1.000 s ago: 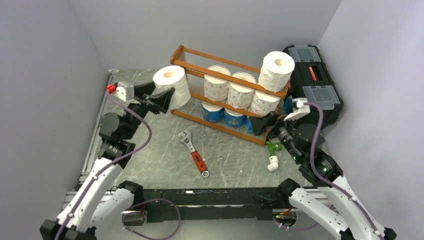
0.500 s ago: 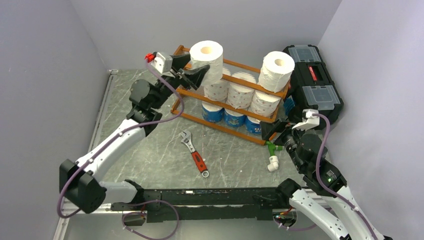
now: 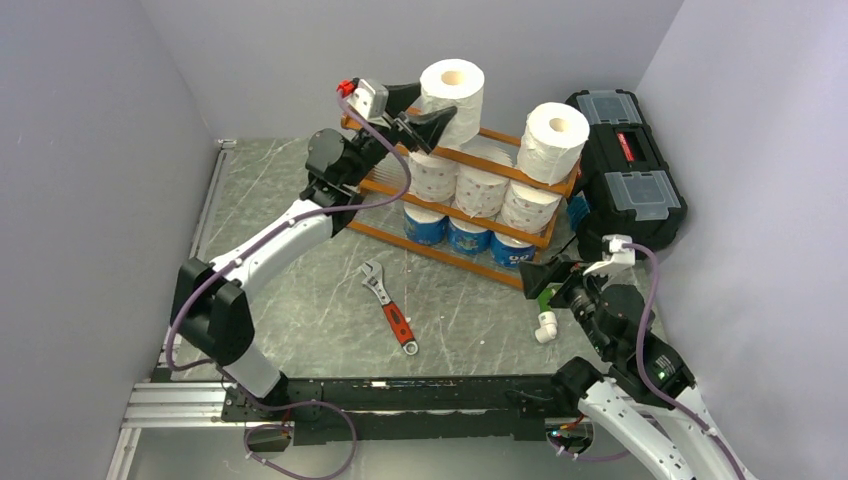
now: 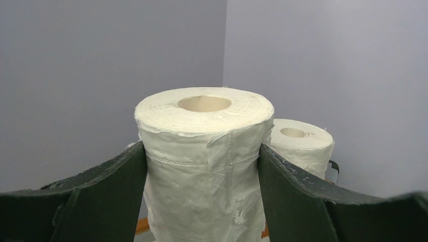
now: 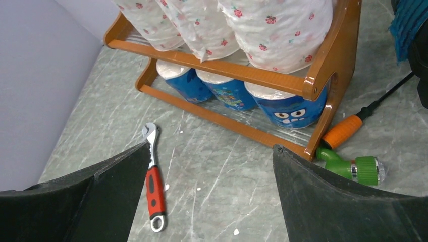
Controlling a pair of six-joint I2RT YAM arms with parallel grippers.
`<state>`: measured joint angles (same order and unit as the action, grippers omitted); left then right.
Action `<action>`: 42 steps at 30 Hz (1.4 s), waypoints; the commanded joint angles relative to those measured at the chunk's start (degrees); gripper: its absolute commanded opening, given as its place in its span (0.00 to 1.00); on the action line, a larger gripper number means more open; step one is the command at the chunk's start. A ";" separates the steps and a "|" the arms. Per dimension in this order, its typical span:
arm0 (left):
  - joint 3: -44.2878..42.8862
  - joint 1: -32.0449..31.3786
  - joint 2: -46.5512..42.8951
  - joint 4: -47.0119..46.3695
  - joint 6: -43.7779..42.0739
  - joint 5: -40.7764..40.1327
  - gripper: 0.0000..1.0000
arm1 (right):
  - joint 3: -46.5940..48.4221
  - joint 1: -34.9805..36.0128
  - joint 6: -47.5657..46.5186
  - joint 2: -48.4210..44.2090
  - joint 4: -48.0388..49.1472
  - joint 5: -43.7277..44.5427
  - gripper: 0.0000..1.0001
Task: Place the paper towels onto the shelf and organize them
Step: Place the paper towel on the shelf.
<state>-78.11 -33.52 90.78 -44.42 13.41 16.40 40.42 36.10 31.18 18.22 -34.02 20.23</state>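
Note:
My left gripper (image 3: 440, 100) is shut on a plain white paper towel roll (image 3: 455, 92), held upright over the left part of the top tier of the wooden shelf (image 3: 430, 250). In the left wrist view the roll (image 4: 204, 161) fills the gap between the fingers (image 4: 101, 191). Another white roll (image 3: 553, 140) stands on the top tier at the right (image 4: 303, 146). Three red-print rolls (image 3: 480, 190) fill the middle tier and three blue-wrapped rolls (image 3: 467, 235) the bottom one. My right gripper (image 3: 545, 275) hangs open and holds nothing (image 5: 210, 147), low by the shelf's right front corner.
A red-handled wrench (image 3: 390, 305) lies on the table in front of the shelf (image 5: 154, 186). A green and white hose nozzle (image 3: 545, 310) lies by the shelf's right foot (image 5: 353, 166). A black toolbox (image 3: 625, 165) stands right of the shelf against the wall.
My left arm has carried the white roll up and to the right, from left of the shelf to over its top tier. My right arm has drawn back toward the near edge.

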 commanded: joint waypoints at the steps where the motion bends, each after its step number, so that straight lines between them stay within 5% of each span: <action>1: -5.97 -0.62 2.41 -9.62 1.69 1.77 0.51 | -0.07 0.16 0.02 -2.59 -1.14 -1.64 0.93; 16: -17.89 -2.57 16.28 -10.36 0.27 4.74 0.49 | 0.23 0.19 0.47 -2.29 -2.04 -4.00 0.92; 42: -11.12 -5.51 18.09 -11.56 -2.75 2.67 0.49 | -0.69 0.22 0.30 -2.69 -1.08 -3.51 0.92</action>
<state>-90.56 -38.74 111.37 -49.63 10.98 19.64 40.38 36.10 31.55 15.64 -36.60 16.86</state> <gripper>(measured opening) 0.758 0.924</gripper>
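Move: The left hand holds the white paper towel upright above the shelf. The free place for it on the top board is about 4 cm ahead, 10 cm to the right and 15 cm below this hand. The roll already standing on that board is roughly 21 cm to the right, about 1 cm ahead and some 8 cm lower; the middle flowered roll is about 4 cm ahead, 9 cm right and 25 cm below. From the idle right hand the free place lies about 21 cm ahead, 6 cm left and 7 cm higher. Keeping its pinch on the upright paper towel, the left arm carries it about 10 cm to the right along the top board towards the standing roll, easing forward some 4 cm mostly in the first half and turning slightly clockwise. After a very slight lift at the start it sinks about 7 cm, the last few centimetres nearly straight down close beside that roll, with the fingers never opening. ##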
